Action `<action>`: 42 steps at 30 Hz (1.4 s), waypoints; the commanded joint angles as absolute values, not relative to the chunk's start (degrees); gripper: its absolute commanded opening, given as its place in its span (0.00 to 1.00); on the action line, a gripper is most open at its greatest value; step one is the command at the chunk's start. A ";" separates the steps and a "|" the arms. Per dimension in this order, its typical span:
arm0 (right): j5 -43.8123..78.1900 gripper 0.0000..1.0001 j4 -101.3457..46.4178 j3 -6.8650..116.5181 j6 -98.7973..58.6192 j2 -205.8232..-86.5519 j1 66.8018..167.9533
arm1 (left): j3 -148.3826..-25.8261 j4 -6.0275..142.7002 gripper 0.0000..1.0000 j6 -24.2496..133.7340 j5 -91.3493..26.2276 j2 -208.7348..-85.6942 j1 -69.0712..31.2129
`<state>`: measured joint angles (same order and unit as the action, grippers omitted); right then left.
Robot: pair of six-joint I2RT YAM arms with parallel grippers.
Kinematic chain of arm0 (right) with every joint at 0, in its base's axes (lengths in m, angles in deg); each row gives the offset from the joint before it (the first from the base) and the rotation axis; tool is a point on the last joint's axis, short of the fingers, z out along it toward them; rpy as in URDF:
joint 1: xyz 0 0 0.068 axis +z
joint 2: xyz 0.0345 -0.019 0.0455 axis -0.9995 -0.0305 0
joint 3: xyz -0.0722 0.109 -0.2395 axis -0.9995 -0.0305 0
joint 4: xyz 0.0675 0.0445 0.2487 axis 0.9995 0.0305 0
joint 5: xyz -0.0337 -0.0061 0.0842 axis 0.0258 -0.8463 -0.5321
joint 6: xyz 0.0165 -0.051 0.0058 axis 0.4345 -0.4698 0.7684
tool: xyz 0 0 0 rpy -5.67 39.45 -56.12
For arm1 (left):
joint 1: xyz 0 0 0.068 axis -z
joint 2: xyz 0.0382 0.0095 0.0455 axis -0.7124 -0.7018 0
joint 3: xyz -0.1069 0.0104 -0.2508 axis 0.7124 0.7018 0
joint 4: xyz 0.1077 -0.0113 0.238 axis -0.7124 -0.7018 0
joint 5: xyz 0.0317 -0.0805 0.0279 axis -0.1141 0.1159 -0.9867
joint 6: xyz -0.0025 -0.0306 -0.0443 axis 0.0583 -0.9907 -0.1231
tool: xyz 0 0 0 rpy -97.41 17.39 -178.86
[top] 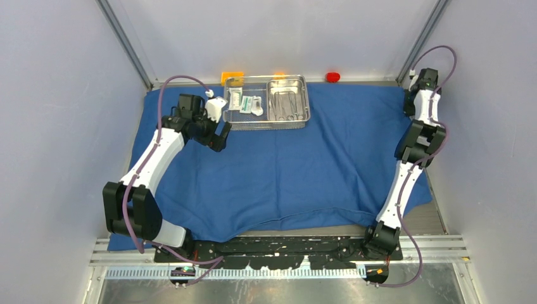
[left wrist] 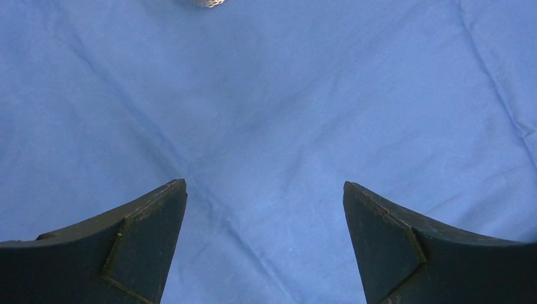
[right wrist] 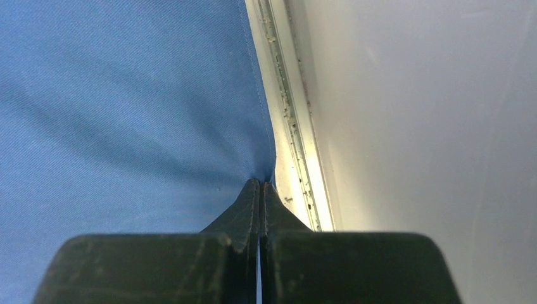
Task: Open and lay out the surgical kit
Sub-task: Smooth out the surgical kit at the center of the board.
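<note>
The blue cloth wrap (top: 285, 171) lies spread flat over the table. On its far middle stands the wire-mesh basket (top: 266, 125), holding white packets (top: 244, 101) on the left and the steel tray (top: 306, 101) with slim metal instruments (top: 285, 104) on the right. My left gripper (top: 215, 130) hovers just left of the basket's front corner, open, with only bare cloth (left wrist: 266, 114) between its fingers (left wrist: 264, 184). At the cloth's far right corner my right gripper (top: 418, 88) is shut, pinching the cloth's edge (right wrist: 261, 183), which puckers at the tips.
Orange blocks (top: 232, 76) sit behind the basket and a red block to its right, by the back wall. A metal rail (right wrist: 291, 126) and the right wall (right wrist: 430, 126) run close beside the right gripper. The cloth's near edge hangs by the arm bases.
</note>
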<state>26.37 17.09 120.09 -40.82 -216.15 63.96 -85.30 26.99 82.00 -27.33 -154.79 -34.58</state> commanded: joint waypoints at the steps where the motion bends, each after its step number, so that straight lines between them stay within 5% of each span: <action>1: 35.49 0.00 15.34 116.35 -43.92 -214.24 65.19 | -87.27 27.75 0.96 83.28 -29.87 -153.57 -34.88; 15: 50.35 0.00 4.71 110.36 -55.51 -212.57 65.77 | -86.81 28.11 0.95 85.80 -35.01 -155.57 -34.88; 28: 50.82 0.01 3.26 111.69 -58.51 -211.20 66.19 | -85.71 29.10 0.96 86.93 -36.71 -156.03 -34.88; 30: 50.51 0.10 2.75 110.76 -58.14 -210.21 66.19 | -85.75 29.14 0.97 87.19 -37.24 -156.19 -34.88; 35: 46.52 0.52 4.23 109.31 -54.54 -205.69 66.19 | -86.78 27.24 1.00 88.53 -38.38 -157.66 -34.86; 42: 34.58 0.76 7.94 102.95 -47.74 -193.10 66.18 | -85.99 24.17 1.00 92.00 -39.74 -156.99 -35.47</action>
<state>40.45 7.36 105.14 -52.33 -206.29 66.49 -85.30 25.66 89.20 -38.47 -158.48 -34.64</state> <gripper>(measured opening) 0.724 0.996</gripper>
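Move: The right hand's shut fingers already pinch the blue cloth's right edge. The board's right rail is level with them, about 3 cm right and 2 below. The cloth's far right corner is some 8 cm ahead and 1 left, the red object about 13 ahead and 31 left. From the left hand, that stretch of rail is roughly 20 cm ahead, 76 right and 14 below. Right hand draws the pinched cloth about 2 cm rightward, opens and rises; left hand drifts 4 cm left. ##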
